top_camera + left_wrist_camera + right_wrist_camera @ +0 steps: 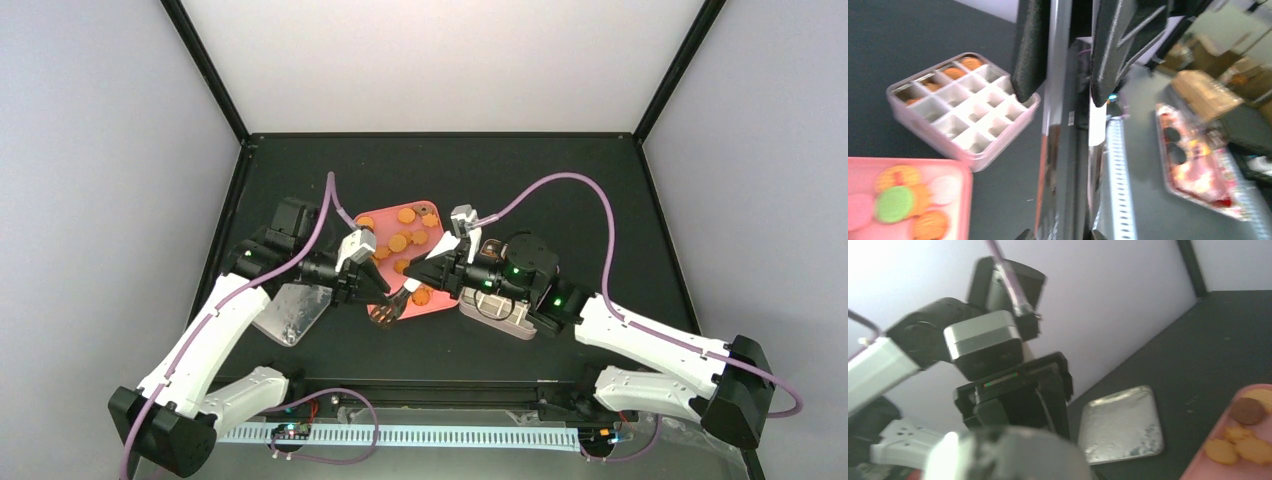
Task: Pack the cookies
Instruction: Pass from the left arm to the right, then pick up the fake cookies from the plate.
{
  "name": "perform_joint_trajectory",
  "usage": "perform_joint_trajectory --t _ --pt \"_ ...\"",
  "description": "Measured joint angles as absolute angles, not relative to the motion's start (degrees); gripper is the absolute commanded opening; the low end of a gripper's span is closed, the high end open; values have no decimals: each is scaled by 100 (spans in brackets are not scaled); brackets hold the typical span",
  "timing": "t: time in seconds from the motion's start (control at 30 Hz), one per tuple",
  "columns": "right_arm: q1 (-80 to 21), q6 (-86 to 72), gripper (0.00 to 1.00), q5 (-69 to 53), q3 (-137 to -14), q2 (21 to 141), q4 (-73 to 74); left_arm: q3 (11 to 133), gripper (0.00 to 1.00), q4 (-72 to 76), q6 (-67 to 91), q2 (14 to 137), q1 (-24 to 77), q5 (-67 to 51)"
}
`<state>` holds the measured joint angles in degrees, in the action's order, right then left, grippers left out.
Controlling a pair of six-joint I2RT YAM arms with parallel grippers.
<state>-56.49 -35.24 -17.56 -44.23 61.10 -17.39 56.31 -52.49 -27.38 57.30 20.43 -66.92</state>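
Note:
Orange and yellow cookies [398, 242] lie on a pink tray [445, 308] in the middle of the table. The left wrist view shows cookies [895, 202], one of them green, on that tray [965, 200]. Behind it is a pink divided box [993, 150] with a few cookies in its far cells. My right gripper [1063, 97] holds long metal tongs [1068, 150], whose tip [385, 312] hangs over the tray's near edge. My left gripper faces it across the tray. A blurred grey shape [1013, 455] hides the right gripper's fingers in the right wrist view.
The divided box [505, 320] sits under my right arm. A clear lid [290, 312] [1120, 422] lies left of the tray. A pale strip [400, 436] runs along the table's front edge. A clear packet [1198, 160] shows beyond that strip.

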Motion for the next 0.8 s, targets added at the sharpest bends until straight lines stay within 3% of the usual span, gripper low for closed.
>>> perform_joint_trajectory --t 0.1,0.27,0.8 --pt "-5645 -3389 29 -1459 -4423 6093 -1428 5627 55 -4998 -2641 5732 2029 -5898" --pt "-5675 -3118 30 -1017 -4436 6110 -829 5627 78 -4825 -2711 5728 1977 -4814" --pt "-5854 -1968 32 1070 -5299 7227 3 4904 84 -4510 -3487 5540 172 -3291"
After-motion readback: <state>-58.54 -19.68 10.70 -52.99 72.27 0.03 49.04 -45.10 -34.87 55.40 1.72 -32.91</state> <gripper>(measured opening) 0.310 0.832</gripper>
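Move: The tongs run between the two grippers, middle about 4 cm to the left hand's right, 2 cm ahead and slightly above. The tray of cookies lies about 19 cm ahead of the left hand, some 27 below; the metal tin is about 8 cm ahead and 23 to its left, equally low. From the right hand, already gripping the tongs, the tray's middle is about 16 cm ahead, 3 left and 32 below, the compartment box 9 ahead and 17 right. Forward first, then also left, the left hand backs off the tongs by some 19 cm in all, sinking towards the metal tin; its fingers, already parting, spread nearly wide and turn down and counter-clockwise. The right hand keeps its grip and carries the tongs down, then forward, about 8 cm forward and 7 down towards the tray, wrist tipping the fingers down and turning roughly 25 degrees clockwise. ##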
